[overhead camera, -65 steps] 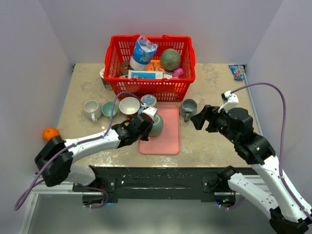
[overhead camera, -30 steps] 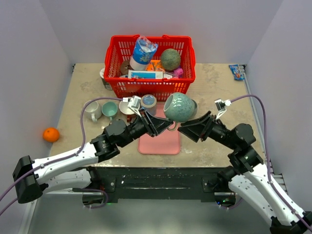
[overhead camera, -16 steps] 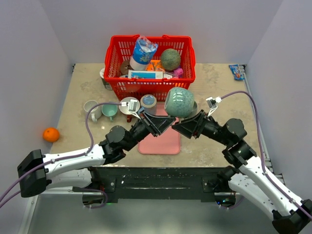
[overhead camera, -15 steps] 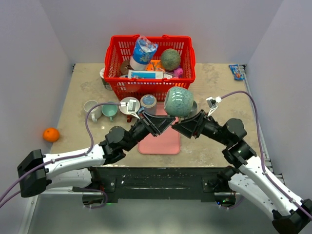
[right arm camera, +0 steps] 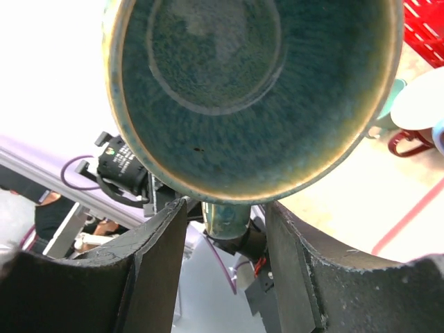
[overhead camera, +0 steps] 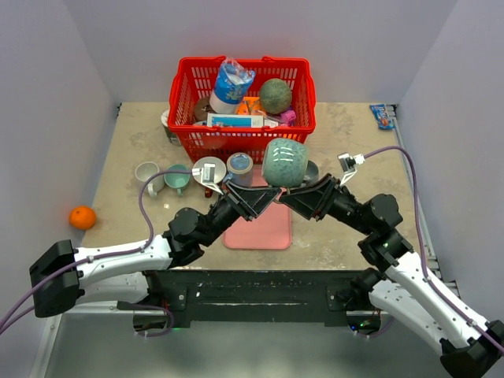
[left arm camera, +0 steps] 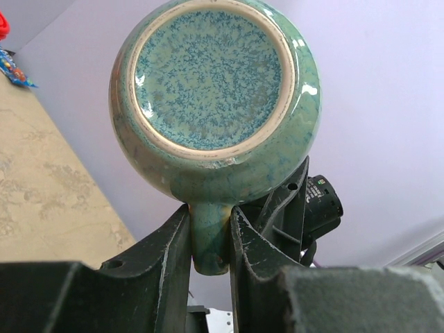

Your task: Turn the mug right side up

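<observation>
The speckled green mug (overhead camera: pixel 284 162) hangs in the air above the pink tray (overhead camera: pixel 264 228), lying sideways. My left gripper (overhead camera: pixel 266 197) is shut on the mug's handle (left arm camera: pixel 208 236); the left wrist view faces the mug's base (left arm camera: pixel 208 76). My right gripper (overhead camera: pixel 296 198) meets it from the right. The right wrist view looks into the mug's mouth (right arm camera: pixel 250 90). The handle (right arm camera: pixel 225 216) sits between the right gripper (right arm camera: pixel 225 232) jaws, which stand open with a gap on each side.
A red basket (overhead camera: pixel 242 106) full of items stands at the back. Several mugs (overhead camera: pixel 147 176) and a tin (overhead camera: pixel 239 165) line up in front of it, with a grey mug (overhead camera: pixel 313 168) behind the held one. An orange (overhead camera: pixel 82 216) lies far left, a blue packet (overhead camera: pixel 383 116) back right.
The left gripper lifted the mug off the tray and turned it sideways. The right gripper came in from the right, and its jaws have narrowed around the handle.
</observation>
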`<state>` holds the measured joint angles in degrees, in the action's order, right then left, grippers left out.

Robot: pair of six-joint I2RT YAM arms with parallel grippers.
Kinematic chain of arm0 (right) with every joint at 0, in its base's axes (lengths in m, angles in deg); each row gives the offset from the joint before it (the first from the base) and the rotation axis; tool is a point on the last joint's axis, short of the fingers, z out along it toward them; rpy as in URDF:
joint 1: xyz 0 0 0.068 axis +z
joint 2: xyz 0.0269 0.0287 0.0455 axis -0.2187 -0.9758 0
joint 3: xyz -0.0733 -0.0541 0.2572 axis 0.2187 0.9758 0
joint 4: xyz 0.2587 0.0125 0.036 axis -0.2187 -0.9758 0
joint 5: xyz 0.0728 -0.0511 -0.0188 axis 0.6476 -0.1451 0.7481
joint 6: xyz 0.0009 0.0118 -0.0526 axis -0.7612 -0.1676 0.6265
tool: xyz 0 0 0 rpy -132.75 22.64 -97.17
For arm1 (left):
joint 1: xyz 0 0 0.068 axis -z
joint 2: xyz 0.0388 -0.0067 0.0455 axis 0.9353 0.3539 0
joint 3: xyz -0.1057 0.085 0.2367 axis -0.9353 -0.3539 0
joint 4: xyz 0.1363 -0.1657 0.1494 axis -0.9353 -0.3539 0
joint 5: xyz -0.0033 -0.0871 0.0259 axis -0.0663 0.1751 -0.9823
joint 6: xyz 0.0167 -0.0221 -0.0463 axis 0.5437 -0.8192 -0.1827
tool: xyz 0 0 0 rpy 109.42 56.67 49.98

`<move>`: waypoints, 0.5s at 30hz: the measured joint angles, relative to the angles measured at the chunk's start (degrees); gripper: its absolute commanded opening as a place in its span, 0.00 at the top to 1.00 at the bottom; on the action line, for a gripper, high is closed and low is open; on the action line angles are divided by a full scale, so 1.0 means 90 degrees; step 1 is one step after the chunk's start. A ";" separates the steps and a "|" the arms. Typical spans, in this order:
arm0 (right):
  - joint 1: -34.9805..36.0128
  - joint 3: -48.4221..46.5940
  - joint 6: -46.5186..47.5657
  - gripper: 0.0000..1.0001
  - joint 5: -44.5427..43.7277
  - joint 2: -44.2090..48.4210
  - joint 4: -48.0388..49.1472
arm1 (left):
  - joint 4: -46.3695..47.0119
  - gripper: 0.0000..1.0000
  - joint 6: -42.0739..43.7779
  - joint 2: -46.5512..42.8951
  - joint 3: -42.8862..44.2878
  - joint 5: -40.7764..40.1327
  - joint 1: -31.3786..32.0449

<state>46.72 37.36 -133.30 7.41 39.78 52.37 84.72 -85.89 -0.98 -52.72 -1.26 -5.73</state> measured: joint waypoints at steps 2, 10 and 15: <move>0.0007 0.0046 -0.0061 0.50 -0.0002 -0.0015 0.0153 | 0.0143 1.00 -0.0032 0.0058 -0.0029 0.0017 0.0010; 0.0046 0.0121 -0.0306 0.86 -0.0022 -0.0129 0.0452 | 0.0614 1.00 -0.0282 0.0372 -0.0075 0.0007 0.0056; 0.0061 0.0126 -0.0413 1.00 -0.0015 -0.0119 0.0682 | 0.0894 1.00 -0.0338 0.0408 -0.0112 0.0022 0.0087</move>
<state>47.26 38.50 -137.02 7.28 38.71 58.51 92.77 -88.93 2.69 -53.72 -1.07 -4.94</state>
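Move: The green mug lies on its side in the air, its handle already pinched by the left fingers; its body is about 5 cm ahead, 5 cm above and 1 cm right of the left hand. From the right hand, the body is some 5 cm ahead, 1 cm left and 5 cm up, and the handle about 1 cm left and 1 cm up, between the open fingers. On the table, roughly 25 cm below the right hand, the grey mug is 18 cm ahead and 7 cm right, the blue mug 20 cm ahead and 11 cm left. The right hand rises about 1 cm with a slight roll and closes its half-open fingers on the rim-side part of the green mug's handle, so that its pinch begins beside the left hand's. The left hand keeps its grip from the mug's bottom side, easing not quite 1 cm to the right towards the right fingers, dipping and coming back up a little, while its wrist rolls some 5 degrees. ##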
